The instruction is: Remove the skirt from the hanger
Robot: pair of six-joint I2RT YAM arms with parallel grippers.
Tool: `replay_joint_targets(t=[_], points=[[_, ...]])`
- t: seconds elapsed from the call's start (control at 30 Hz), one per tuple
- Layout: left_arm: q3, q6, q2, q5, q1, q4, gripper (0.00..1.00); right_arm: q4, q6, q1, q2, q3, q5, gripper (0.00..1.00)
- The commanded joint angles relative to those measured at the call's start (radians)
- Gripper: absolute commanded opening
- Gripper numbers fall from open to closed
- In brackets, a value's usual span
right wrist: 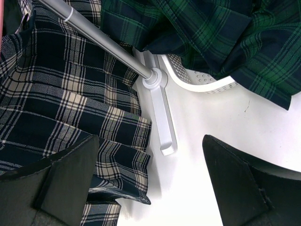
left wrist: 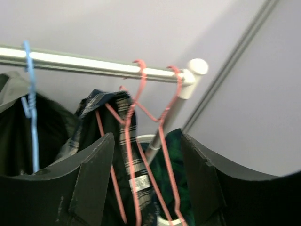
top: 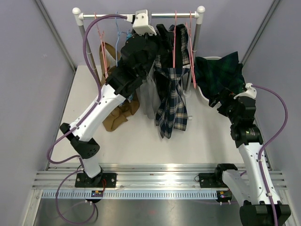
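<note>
The navy and white plaid skirt (top: 171, 103) hangs from a pink wire hanger (top: 174, 44) on the rail. My left gripper (top: 162, 37) is raised just under the rail beside that hanger. In the left wrist view it (left wrist: 148, 139) stands open; the pink hanger (left wrist: 129, 155) and the skirt's waist (left wrist: 123, 117) show between and beyond its fingers, untouched. My right gripper (top: 217, 99) hovers low on the right. From the right wrist it (right wrist: 150, 141) is open over the bare table, with the skirt's hem (right wrist: 70, 108) at its left finger.
A green plaid garment (top: 221, 70) lies over a white basket (right wrist: 202, 82) at the right. The rack's foot (right wrist: 162, 122) crosses the table. An empty pink hanger (top: 192, 52), a blue hanger (left wrist: 32, 113), a grey garment (top: 148, 94) and a brown one (top: 117, 115) crowd the rail (top: 174, 15).
</note>
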Motion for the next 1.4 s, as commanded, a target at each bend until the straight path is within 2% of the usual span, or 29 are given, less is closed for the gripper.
replay_joint_targets(t=[0.0, 0.2, 0.47, 0.53, 0.63, 0.73, 0.9, 0.97, 1.07, 1.23, 1.37], points=[[0.004, 0.012, 0.044, 0.048, 0.044, -0.058, 0.59, -0.002, -0.006, 0.003, -0.014, -0.007, -0.003, 0.99], [0.04, 0.004, 0.11, 0.189, 0.071, -0.073, 0.59, 0.005, -0.014, 0.003, -0.008, -0.027, 0.006, 0.99], [0.009, -0.007, 0.127, 0.229, 0.075, -0.049, 0.58, 0.012, -0.026, 0.003, 0.001, -0.04, 0.008, 1.0], [0.026, -0.005, 0.147, 0.229, 0.077, -0.062, 0.53, 0.012, -0.026, 0.003, 0.002, -0.041, 0.008, 1.0], [0.073, -0.024, 0.205, 0.217, 0.081, -0.122, 0.41, 0.012, -0.029, 0.003, 0.003, -0.041, 0.008, 1.0], [0.122, -0.048, 0.25, 0.22, 0.09, -0.165, 0.38, 0.011, -0.031, 0.003, 0.001, -0.043, 0.008, 0.99], [0.11, -0.067, 0.27, 0.232, 0.101, -0.157, 0.38, 0.008, -0.032, 0.003, -0.005, -0.049, 0.008, 0.99], [0.116, -0.073, 0.278, 0.237, 0.104, -0.164, 0.26, 0.006, -0.032, 0.001, -0.005, -0.049, 0.031, 0.99], [0.142, -0.085, 0.27, 0.203, 0.109, -0.191, 0.0, 0.006, -0.031, 0.003, -0.002, -0.044, 0.031, 0.99], [0.162, -0.067, 0.203, 0.154, 0.107, -0.194, 0.0, 0.018, -0.037, 0.001, -0.013, -0.03, 0.017, 0.99], [0.173, -0.042, 0.114, 0.097, 0.1, -0.17, 0.0, 0.083, -0.043, 0.003, -0.033, 0.003, -0.102, 0.99]])
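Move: The pink hanger carrying the plaid skirt lies about 8 cm ahead of the left hand, 5 cm to its right and some 15 cm lower. The empty pink hanger hangs roughly 6 cm right of that hanger, and the blue hanger with the grey garment about 13 cm to its left, both level with it along the rail. From the right hand, the skirt's hanger is some 17 cm ahead, 19 cm left and 13 cm up. Bring the left gripper down about 15 cm and forward some 7 cm, easing right, to the skirt's pink hanger, pausing midway and tipping the fingers down nearly 20 degrees. Close the half-open fingers on the wire below the twisted neck, then draw the hanger about 2 cm left. ##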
